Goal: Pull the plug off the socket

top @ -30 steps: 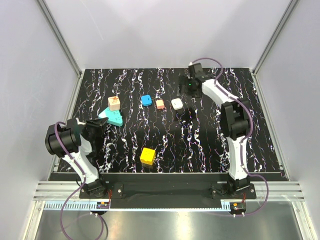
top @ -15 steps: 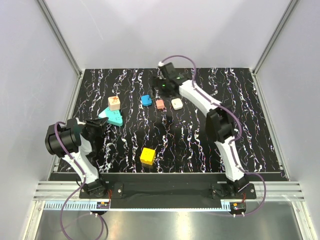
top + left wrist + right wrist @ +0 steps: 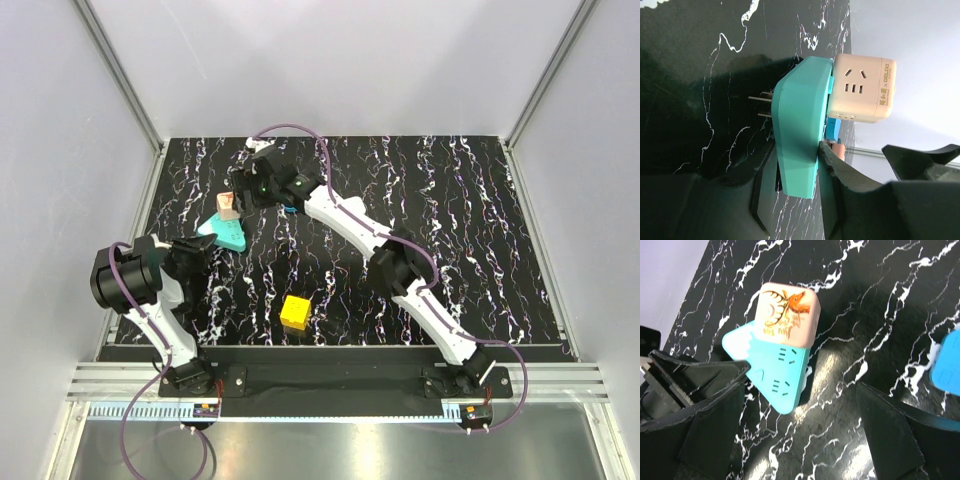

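The tan plug [image 3: 229,207], with a reddish deer mark on top [image 3: 787,314], sits plugged into the far end of the flat teal socket [image 3: 228,235]. My left gripper [image 3: 197,245] is shut on the socket's near edge [image 3: 797,135], one finger on each flat face. The plug [image 3: 862,87] stands apart from those fingers. My right gripper [image 3: 254,188] hovers just right of and above the plug, jaws wide open and empty [image 3: 800,440], with the socket [image 3: 772,370] lying between and ahead of its fingers.
A yellow cube [image 3: 295,312] lies near the front middle. A small blue block [image 3: 947,365] lies right of the socket, mostly under the right arm in the top view. The right arm stretches diagonally across the table. Walls close in the back and sides.
My right arm has swung from the back right across the table to the left and now hovers by the plug, covering the small blocks. The left arm and the socket have not moved.
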Robot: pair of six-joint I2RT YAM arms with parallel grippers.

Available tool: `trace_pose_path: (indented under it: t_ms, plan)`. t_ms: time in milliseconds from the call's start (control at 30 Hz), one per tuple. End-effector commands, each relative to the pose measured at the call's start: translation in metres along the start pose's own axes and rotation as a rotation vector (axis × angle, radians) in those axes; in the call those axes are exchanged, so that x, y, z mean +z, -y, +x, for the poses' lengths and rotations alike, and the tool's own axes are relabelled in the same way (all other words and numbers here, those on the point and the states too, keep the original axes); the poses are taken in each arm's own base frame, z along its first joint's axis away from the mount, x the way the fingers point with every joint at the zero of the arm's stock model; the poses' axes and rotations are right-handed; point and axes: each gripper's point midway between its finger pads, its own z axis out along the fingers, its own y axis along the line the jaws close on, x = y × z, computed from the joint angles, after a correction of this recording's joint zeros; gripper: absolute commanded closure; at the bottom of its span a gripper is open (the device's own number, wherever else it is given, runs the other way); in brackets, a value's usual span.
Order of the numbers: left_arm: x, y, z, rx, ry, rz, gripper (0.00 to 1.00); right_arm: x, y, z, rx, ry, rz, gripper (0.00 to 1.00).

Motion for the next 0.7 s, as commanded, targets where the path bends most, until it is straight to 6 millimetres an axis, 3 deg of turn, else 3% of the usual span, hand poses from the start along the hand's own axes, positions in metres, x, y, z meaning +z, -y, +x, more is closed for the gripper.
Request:
trace_pose_path:
  t_ms: [0,367,433,667]
  plan:
    - [0.003,-0.001,0.001,0.048,-0.011,0.007,1.00,0.008,-0.014,-0.023,-0.030,0.110,-0.032,0.00]
    - [-0.001,-0.002,0.005,0.034,-0.016,0.013,1.00,0.029,-0.032,-0.006,-0.076,0.132,-0.068,0.00]
    - [-0.008,-0.010,0.013,0.000,-0.020,-0.005,1.00,0.020,-0.035,-0.010,-0.076,0.134,-0.066,0.00]
    - [-0.027,-0.008,0.023,0.010,-0.024,0.026,1.00,0.008,-0.035,0.014,-0.100,0.060,-0.041,0.00]
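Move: The peach plug sits on top of the teal socket that my left hand holds. From my open right hand it is about 6 cm to the left, 2 cm ahead and 7 cm down; the socket's middle is some 6 cm nearer to me than the plug. The blue box lies around 14 cm to the right of the plug and 3 cm farther out. From my left hand the plug is about 7 cm ahead, 3 cm right and 5 cm up. I sink my right hand about 6 cm towards the plug, fingers kept wide open, first easing some 3 cm left, then drawing back 2 to 3 cm as the descent steepens. My left hand keeps its grip on the socket, staying put at first, then pulling it back about 2 cm and slightly right. ##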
